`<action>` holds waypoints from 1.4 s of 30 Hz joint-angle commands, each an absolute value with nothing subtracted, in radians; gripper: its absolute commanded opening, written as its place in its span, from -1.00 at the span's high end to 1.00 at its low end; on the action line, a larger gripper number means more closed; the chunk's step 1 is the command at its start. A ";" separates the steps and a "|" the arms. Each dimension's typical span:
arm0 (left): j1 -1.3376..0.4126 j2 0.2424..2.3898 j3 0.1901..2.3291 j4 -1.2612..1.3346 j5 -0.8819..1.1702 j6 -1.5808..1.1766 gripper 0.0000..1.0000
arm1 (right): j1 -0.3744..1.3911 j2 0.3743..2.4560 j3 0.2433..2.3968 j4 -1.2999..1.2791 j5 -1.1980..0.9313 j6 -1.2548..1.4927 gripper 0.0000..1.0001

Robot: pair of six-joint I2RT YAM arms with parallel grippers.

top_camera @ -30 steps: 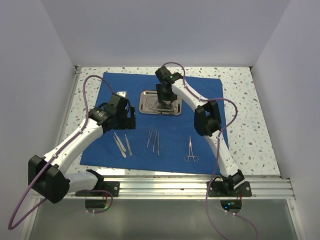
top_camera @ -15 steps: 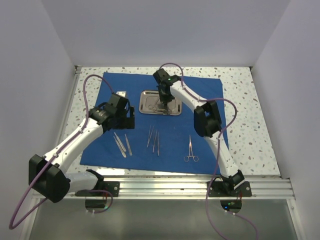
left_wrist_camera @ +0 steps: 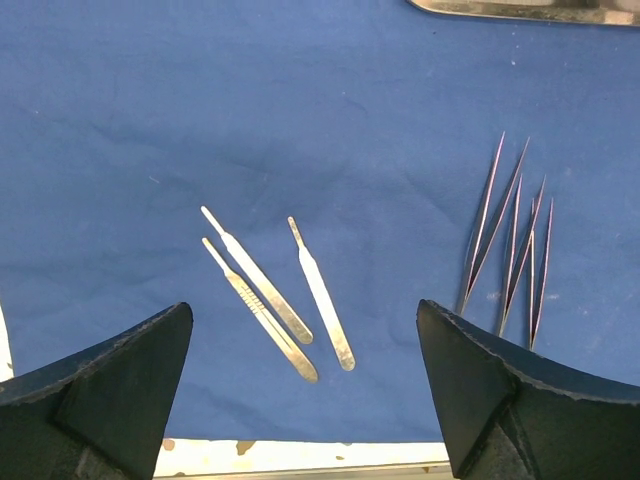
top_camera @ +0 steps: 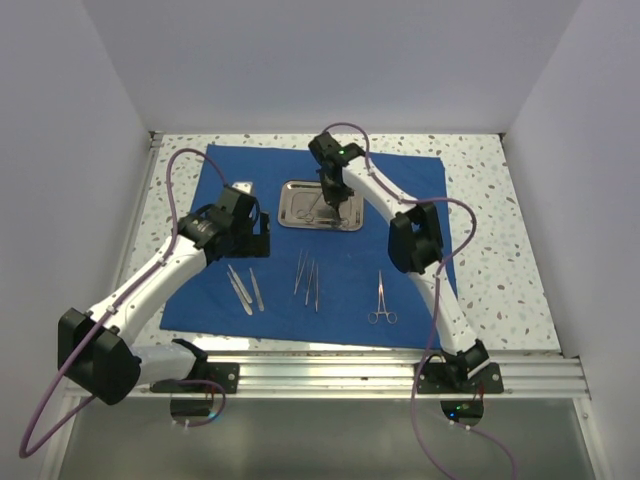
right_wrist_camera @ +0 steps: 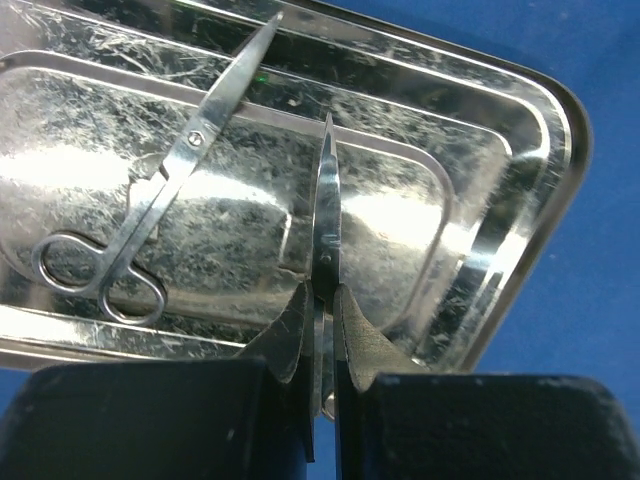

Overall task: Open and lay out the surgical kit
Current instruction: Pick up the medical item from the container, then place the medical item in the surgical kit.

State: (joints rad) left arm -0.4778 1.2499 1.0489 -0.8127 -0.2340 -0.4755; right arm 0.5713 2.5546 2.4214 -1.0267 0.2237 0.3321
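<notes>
The surgical kit lies opened out: a royal-blue cloth [top_camera: 405,175] is spread flat with a shiny steel tray [top_camera: 290,216] at its far middle. My right gripper [top_camera: 329,203] hangs over the tray, shut on a pair of steel scissors [right_wrist_camera: 326,200] held blades forward just above the tray floor [right_wrist_camera: 470,250]. A second pair of scissors [right_wrist_camera: 170,190] lies in the tray to the left. My left gripper [left_wrist_camera: 305,390] is open above the scalpel handles [left_wrist_camera: 270,300], holding nothing.
Slim pointed forceps [top_camera: 308,280] lie on the cloth [left_wrist_camera: 200,120] in the middle, and a ring-handled clamp [top_camera: 382,300] lies to their right. The speckled tabletop [top_camera: 490,220] shows around the cloth. An aluminium rail [top_camera: 330,372] runs along the near edge.
My right gripper has closed on the scissors in the tray and shifted slightly left and back. The left arm has barely moved.
</notes>
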 commanded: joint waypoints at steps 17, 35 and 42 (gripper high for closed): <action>-0.471 1.477 1.281 -0.678 -0.152 -0.387 -0.99 | 0.560 1.751 1.374 -0.813 0.216 0.501 1.00; -0.474 2.110 1.816 -0.701 -0.150 -0.305 -0.94 | 0.606 1.422 0.989 -0.851 0.239 0.627 -0.97; -0.486 2.262 1.957 -0.641 -0.109 -0.296 -0.90 | 0.607 1.316 1.026 -0.931 0.199 0.626 -0.97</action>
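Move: The scissors still in the tray lie about 22 cm ahead of the left hand, 13 cm to its right and 12 cm below; the tweezers are only 2 cm ahead and 12 cm right. The right hand, holding other scissors over the tray, takes them to bare cloth about 25 cm back, 13 cm right and 1 cm below; the clamp lies about 3 cm left of that spot and 1 cm nearer the base. Right lays its scissors beside the clamp about 26 cm back-right, opens, rises; left reaches forward-right, sinking over tray scissors. ##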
